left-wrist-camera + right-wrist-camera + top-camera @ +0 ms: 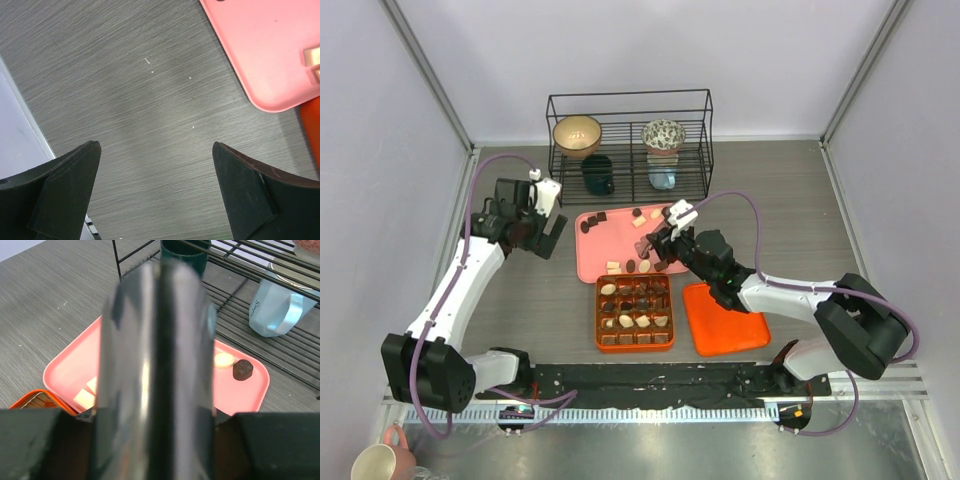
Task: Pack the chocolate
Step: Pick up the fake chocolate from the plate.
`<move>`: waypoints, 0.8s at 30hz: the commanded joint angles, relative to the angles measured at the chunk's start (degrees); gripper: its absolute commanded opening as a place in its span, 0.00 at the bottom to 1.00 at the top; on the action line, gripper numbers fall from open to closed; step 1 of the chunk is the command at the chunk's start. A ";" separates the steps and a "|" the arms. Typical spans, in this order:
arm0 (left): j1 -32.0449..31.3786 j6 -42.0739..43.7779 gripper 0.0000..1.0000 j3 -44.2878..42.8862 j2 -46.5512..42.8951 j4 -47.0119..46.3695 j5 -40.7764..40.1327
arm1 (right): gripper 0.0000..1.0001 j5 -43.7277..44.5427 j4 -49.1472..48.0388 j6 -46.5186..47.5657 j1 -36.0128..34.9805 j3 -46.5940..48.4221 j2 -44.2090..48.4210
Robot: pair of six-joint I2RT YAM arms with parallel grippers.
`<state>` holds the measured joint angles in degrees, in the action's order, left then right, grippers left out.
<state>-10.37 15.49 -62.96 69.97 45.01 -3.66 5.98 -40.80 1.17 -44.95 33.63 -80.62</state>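
Observation:
Chocolate pieces, dark (pixel 588 224) and cream (pixel 613 267), lie scattered on the pink tray (pixel 610 242). More fill several cells of the orange gridded box (pixel 603 345). My right gripper (pixel 665 245) hangs over the tray's right side, shut on shiny metal tongs (pixel 155 340) that fill the right wrist view. Their tips are hidden, so I cannot tell whether they hold a piece. Beside the tongs I see a cream round piece (pixel 223 359), a dark piece (pixel 242 369) and cream squares (pixel 85 398). My left gripper (pixel 156 144) is open over bare table, left of the tray (pixel 265 55).
A black wire rack (pixel 630 98) stands behind the tray, holding a tan bowl (pixel 578 133), a patterned bowl (pixel 663 133), a dark green cup (pixel 598 175) and a pale blue cup (pixel 272 307). An orange lid (pixel 725 322) lies right of the box.

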 commanded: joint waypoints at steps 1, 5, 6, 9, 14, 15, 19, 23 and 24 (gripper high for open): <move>0.18 0.60 1.00 0.56 -1.68 -0.19 -0.56 | 0.29 -1.93 -0.87 1.73 -0.40 4.68 3.80; 0.26 0.60 1.00 0.47 -1.95 -0.19 -0.73 | 0.26 -4.56 2.64 4.28 -0.49 9.52 5.99; 0.26 0.60 1.00 0.47 -1.95 -0.19 -0.73 | 0.25 -4.83 3.09 4.45 -0.84 10.14 6.52; 0.26 0.51 1.00 0.56 -2.12 -0.19 -0.91 | 0.24 -5.27 4.40 5.07 -2.33 11.11 8.72; 0.26 0.16 1.00 0.82 -1.60 -0.37 -1.79 | 0.24 -5.19 9.32 5.42 -6.98 10.94 13.19; 0.26 -0.19 1.00 0.82 -1.42 -0.37 -2.40 | 0.24 -5.27 9.85 4.81 -8.13 10.50 13.73; 0.26 -1.16 1.00 1.35 0.16 -0.98 -4.33 | 0.23 -5.10 12.49 2.53 -14.09 9.27 16.28; 0.26 -1.86 1.00 2.66 1.13 -1.77 -5.21 | 0.23 -3.96 12.93 -0.29 -19.02 7.60 18.91; 0.35 -2.04 1.00 3.10 1.30 -1.95 -5.30 | 0.23 -3.35 13.28 -0.38 -20.34 7.16 19.18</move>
<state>-10.37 14.94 -61.23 70.39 44.77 -7.16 1.41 -27.16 3.42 -60.93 41.91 -64.66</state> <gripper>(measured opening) 0.996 0.329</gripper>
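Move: The chocolate at the tips of the tongs, which the right hand already holds, lies about 4 cm ahead of that hand, 5 cm to its left and some 15 cm below. At the same depth, level with the hand, are a cream chocolate 4 cm left and a dark round one 8 cm left. The orange box, where it goes, centres about 11 cm back and 6 cm left. From the left hand the chocolate is roughly 4 cm ahead and 22 cm right. The chocolate at the tongs' tips is taken off the pink plate by the right hand: a quick lift of some 12 cm, almost straight up at first, then a sweep back about 11 cm and 6 cm to the left towards the orange box, the wrist swinging about 20 degrees counter-clockwise. The fingers keep the tongs squeezed. ##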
